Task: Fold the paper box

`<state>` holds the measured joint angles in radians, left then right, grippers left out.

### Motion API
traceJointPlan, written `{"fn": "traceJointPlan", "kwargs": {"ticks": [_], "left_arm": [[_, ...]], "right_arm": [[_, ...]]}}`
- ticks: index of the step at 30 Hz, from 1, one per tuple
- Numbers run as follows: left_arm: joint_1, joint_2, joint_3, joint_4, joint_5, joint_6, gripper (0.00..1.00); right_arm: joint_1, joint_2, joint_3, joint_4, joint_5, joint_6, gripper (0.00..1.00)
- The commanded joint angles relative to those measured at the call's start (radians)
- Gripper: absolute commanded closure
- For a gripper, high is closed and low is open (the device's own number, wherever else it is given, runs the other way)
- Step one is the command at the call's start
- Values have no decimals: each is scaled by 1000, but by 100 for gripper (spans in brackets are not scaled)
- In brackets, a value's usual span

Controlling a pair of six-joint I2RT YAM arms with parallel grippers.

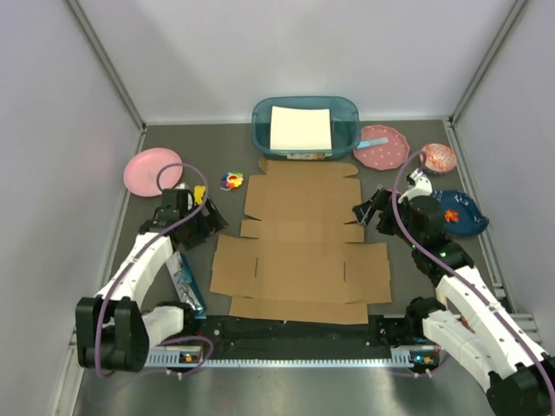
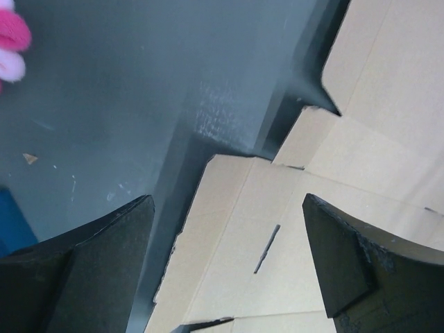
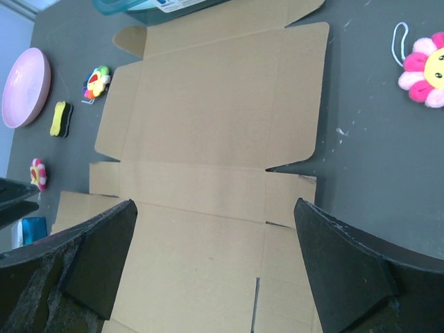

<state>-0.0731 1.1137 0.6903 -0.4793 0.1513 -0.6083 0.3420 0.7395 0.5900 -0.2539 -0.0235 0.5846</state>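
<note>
The paper box (image 1: 299,243) lies unfolded and flat in the middle of the dark table, a brown die-cut sheet with flaps and slits. My left gripper (image 1: 211,224) hovers at its left edge, open. In the left wrist view the left gripper (image 2: 229,236) has its fingers (image 2: 104,270) spread over a side flap (image 2: 243,236) of the paper box. My right gripper (image 1: 366,211) hangs at the sheet's right edge, also open. The right wrist view shows the right gripper (image 3: 211,236) wide apart above the paper box (image 3: 215,118), holding nothing.
A teal bin (image 1: 260,113) with a white sheet stands behind the box. A pink bowl (image 1: 147,169) sits at the left. A dotted pink plate (image 1: 386,149), a pinkish ball (image 1: 439,157) and a blue plate (image 1: 473,224) are at the right. A small colourful toy (image 1: 231,180) and a blue packet (image 1: 186,282) lie near the left arm.
</note>
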Motion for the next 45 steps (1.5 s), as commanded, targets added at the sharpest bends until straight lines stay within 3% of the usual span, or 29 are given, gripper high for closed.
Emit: {"fn": "traceJointPlan", "kwargs": {"ticks": [1,10,16,20,21,24,29,34,38,45], "left_arm": [[1,38,-43,1,62,4,7],[1,52,-155,62,126,-2,19],[-19,2,-206,103,223,16,35],[-36,-20,-213,129,254,28,61],[-39,-20,-210,133,269,31,75],[-47,-31,-187,128,323,44,99],[-71,-193,-88,76,317,62,100],[-181,-319,118,80,249,79,100],[-307,-316,283,73,199,104,100],[-413,-298,466,103,309,134,100]], "right_arm": [[-3,-3,1,51,-36,1,3],[-3,-9,-6,56,-39,0,3],[-3,-9,-4,54,-44,-3,3],[-3,-12,7,42,-33,-8,3],[-3,-12,19,38,-32,-11,4],[-3,-20,51,12,-27,-17,4],[-3,-55,119,-39,-29,-12,4],[-3,-98,235,-71,-21,-14,4],[-5,-103,381,-137,-1,-41,5],[-3,-129,643,-246,20,-86,4]]}}
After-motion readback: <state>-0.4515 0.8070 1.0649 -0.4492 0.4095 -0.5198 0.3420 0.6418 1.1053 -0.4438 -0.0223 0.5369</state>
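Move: The paper box lies flat, its left side flap about 6 cm back, 5 cm right and 7 cm below the left hand. The blue packet is about 11 cm back and 6 cm left of that hand; the rainbow flower toy is some 12 cm ahead and 5 cm right. From the right hand the same flap lies roughly 32 cm left, 9 cm back and 16 cm below. Left hand dips back about 6 cm, pinches the left flap, lifts it some 30 cm; open right hand rises. ##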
